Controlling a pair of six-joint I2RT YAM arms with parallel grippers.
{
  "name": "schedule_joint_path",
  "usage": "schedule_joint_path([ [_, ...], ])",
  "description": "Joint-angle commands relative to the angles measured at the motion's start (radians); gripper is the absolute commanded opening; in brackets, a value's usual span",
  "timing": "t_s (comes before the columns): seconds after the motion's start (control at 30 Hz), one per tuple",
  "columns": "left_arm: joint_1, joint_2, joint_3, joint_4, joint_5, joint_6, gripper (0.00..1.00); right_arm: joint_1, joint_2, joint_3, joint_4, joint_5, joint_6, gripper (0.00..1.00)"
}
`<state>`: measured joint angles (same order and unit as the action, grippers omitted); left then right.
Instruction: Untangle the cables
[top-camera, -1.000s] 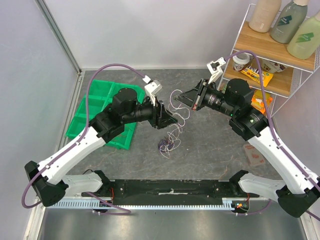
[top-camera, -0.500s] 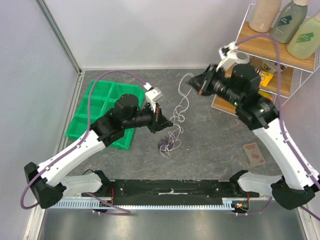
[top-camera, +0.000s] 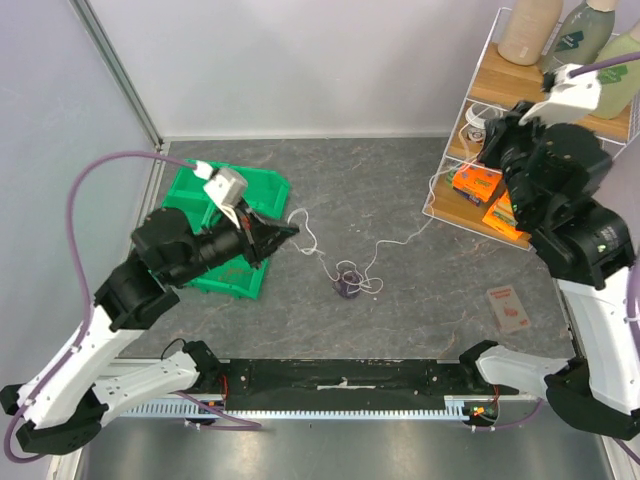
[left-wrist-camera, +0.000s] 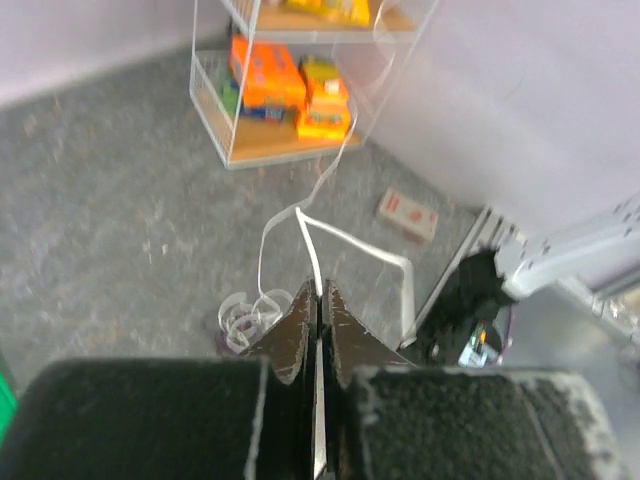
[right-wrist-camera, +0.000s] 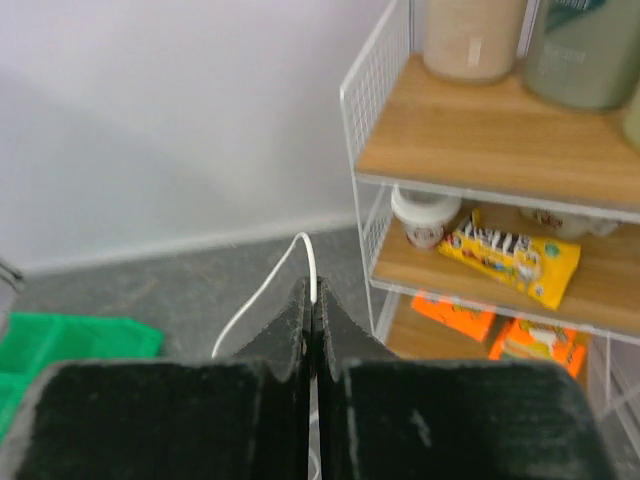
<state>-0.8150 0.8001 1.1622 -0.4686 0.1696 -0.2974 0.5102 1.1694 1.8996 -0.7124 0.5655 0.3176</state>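
Observation:
The cables are a small purple and white clump (top-camera: 348, 286) on the grey table, with one white cable (top-camera: 405, 238) drawn out of it to both sides. My left gripper (top-camera: 291, 229) hangs over the green bin's right edge, shut on the white cable's left stretch. In the left wrist view the cable (left-wrist-camera: 322, 180) leaves the closed tips (left-wrist-camera: 318, 292) with the clump (left-wrist-camera: 245, 318) below. My right gripper (top-camera: 487, 140) is raised by the wire shelf, shut on the other end; that cable (right-wrist-camera: 262, 298) loops out of its tips (right-wrist-camera: 311, 290).
A green divided bin (top-camera: 190, 186) sits at the left. A white wire shelf (top-camera: 478, 72) with bottles, a jar and snack packs (top-camera: 477, 181) stands at the right, close to my right gripper. A small flat packet (top-camera: 510, 308) lies on the table at the right.
My left gripper closed on the white cable and pulled back left toward the bin. My right gripper rose to the right toward the shelf. The white cable stretched out and the clump slid right.

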Motion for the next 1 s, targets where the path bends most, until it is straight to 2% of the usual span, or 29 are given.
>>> schedule_joint_path([
  [0.0, -0.003, 0.071, 0.252, 0.045, -0.070, 0.033, 0.02, -0.001, -0.028, -0.196, -0.062, -0.041, -0.006, 0.00],
  [0.2, -0.001, 0.240, 0.577, 0.157, -0.016, 0.024, 0.02, -0.001, -0.131, -0.581, -0.098, -0.127, 0.090, 0.00],
  [0.3, 0.000, 0.353, 0.765, 0.212, 0.060, -0.006, 0.02, -0.002, -0.160, -0.752, -0.099, -0.186, 0.127, 0.00],
  [0.4, -0.003, 0.473, 0.945, 0.240, 0.137, -0.055, 0.02, -0.002, -0.160, -0.865, -0.107, -0.220, 0.161, 0.00],
  [0.5, -0.001, 0.537, 1.060, 0.301, 0.180, -0.129, 0.02, -0.002, -0.122, -0.916, -0.124, -0.254, 0.175, 0.06],
  [0.53, -0.001, 0.545, 1.073, 0.332, 0.185, -0.153, 0.02, -0.004, -0.108, -0.921, -0.127, -0.266, 0.172, 0.11],
  [0.63, -0.001, 0.554, 1.068, 0.396, 0.183, -0.213, 0.02, -0.006, -0.062, -0.877, -0.133, -0.353, 0.114, 0.59],
  [0.67, -0.001, 0.556, 1.068, 0.407, 0.188, -0.227, 0.02, -0.006, -0.054, -0.843, -0.133, -0.413, 0.086, 0.70],
  [0.83, -0.001, 0.565, 1.050, 0.421, 0.203, -0.269, 0.02, -0.006, -0.109, -0.659, -0.003, -0.711, -0.083, 0.97],
  [0.97, -0.003, 0.539, 0.975, 0.436, 0.194, -0.284, 0.02, -0.004, -0.145, -0.521, 0.169, -0.962, -0.086, 0.98],
])
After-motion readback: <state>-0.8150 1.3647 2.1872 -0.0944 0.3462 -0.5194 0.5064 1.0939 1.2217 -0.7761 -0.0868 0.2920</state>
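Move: My left hand grips one end of a white cable; the purple-and-white tangle lies about 7 cm ahead of it, 10 cm to its right and 37 cm below. The green crate's middle is some 19 cm ahead and 21 cm left of that hand. My right hand holds another white end high up; from it the tangle is roughly 6 cm back, 14 cm left and 52 cm below, and the orange packet some 19 cm ahead, 18 cm right, 45 cm down. I lift my left hand nearly straight up by about 34 cm, away from the tangle, fast at first and then easing off, fingers shut on the white cable and tipping upward. My right hand swoops down some 37 cm and slightly back, tipping its fingers down, and opens wide low down to let its white end go; then it climbs about 10 cm and swings left, empty, its fingers levelling partway. ##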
